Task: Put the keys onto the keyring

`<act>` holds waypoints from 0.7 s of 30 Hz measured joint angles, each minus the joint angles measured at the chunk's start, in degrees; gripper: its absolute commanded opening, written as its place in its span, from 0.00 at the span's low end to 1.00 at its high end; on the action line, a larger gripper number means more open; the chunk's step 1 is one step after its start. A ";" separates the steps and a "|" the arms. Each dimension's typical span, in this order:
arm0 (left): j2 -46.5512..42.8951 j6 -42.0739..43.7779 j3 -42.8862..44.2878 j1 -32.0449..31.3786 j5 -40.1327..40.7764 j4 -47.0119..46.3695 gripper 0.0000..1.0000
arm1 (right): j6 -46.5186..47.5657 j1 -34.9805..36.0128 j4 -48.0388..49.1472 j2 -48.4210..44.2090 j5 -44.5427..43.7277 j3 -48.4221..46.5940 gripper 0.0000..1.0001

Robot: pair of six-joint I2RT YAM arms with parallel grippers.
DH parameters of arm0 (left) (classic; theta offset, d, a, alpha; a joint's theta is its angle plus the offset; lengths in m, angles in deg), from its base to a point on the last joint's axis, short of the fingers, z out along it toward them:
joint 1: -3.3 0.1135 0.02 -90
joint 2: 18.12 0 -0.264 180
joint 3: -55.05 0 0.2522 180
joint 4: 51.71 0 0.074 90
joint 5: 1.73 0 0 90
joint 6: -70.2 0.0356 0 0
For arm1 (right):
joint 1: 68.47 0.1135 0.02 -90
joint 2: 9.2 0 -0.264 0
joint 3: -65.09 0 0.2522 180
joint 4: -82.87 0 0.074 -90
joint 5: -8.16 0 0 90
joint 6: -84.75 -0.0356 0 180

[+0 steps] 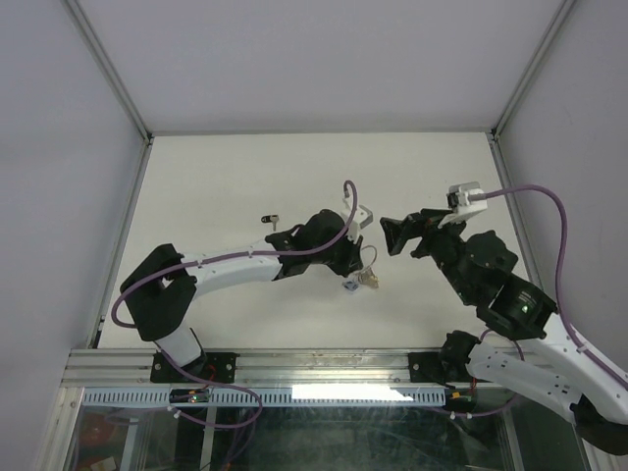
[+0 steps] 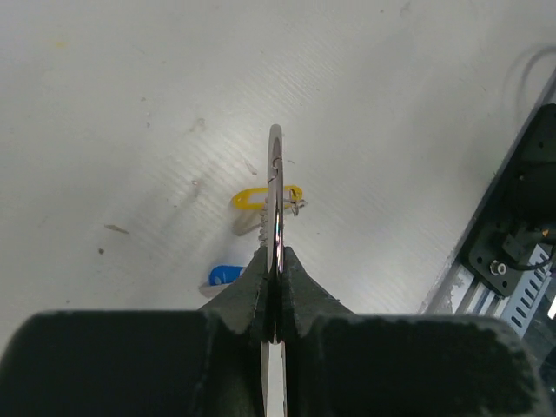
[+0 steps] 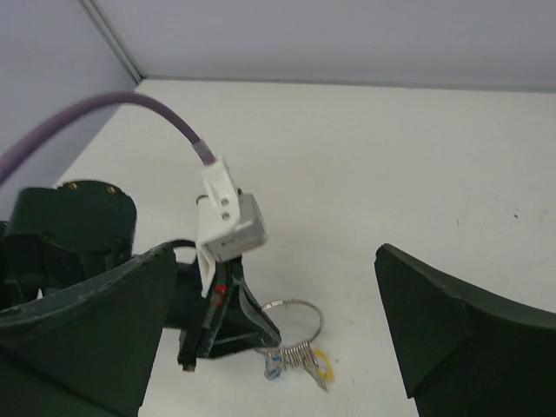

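My left gripper [image 1: 353, 263] is shut on the thin silver keyring [image 3: 302, 306] and holds it upright above the table; the left wrist view shows the keyring [image 2: 275, 187] edge-on between the pads. Several plain silver keys [image 3: 301, 354] bunch at the ring's bottom. The yellow-tagged key [image 3: 322, 366] [image 2: 257, 199] and the blue-headed key [image 3: 274, 367] [image 2: 225, 275] lie against that bunch; I cannot tell whether they are threaded on. My right gripper [image 1: 396, 235] is open and empty, a little to the right of the ring and above it.
A small metal piece [image 1: 270, 218] lies on the white table [image 1: 235, 177] behind the left arm. Grey walls enclose the table on three sides. The aluminium frame rail [image 1: 324, 365] runs along the near edge.
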 measured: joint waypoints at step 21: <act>-0.79 -0.79 -9.97 14.88 0.59 -5.73 0.38 | -5.16 0.00 -8.13 11.69 2.29 0.28 0.99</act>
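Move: My left hand holds the keyring, clips and both tagged keys dangling; the ring reaches some 2 cm ahead and 3 cm right of my fingertips. The bare table spot it goes to lies about 9 cm ahead, 6 cm left and 8 cm below; the black-tagged key lies roughly 19 cm ahead, 22 cm left, 9 cm below. From my empty right hand that spot is some 9 cm ahead, 12 cm left and 31 cm down. I swing my left hand about 9 cm left and 7 cm forward while sinking some 5 cm, turning it about 15 degrees counter-clockwise, to bring the keyring down on the bare table. Once low, I part the fingers about a third while still drifting forward-left, ending my pinch on the ring. My right hand, wide open, sinks about 8 cm towards that spot, easing left and tipping down. ##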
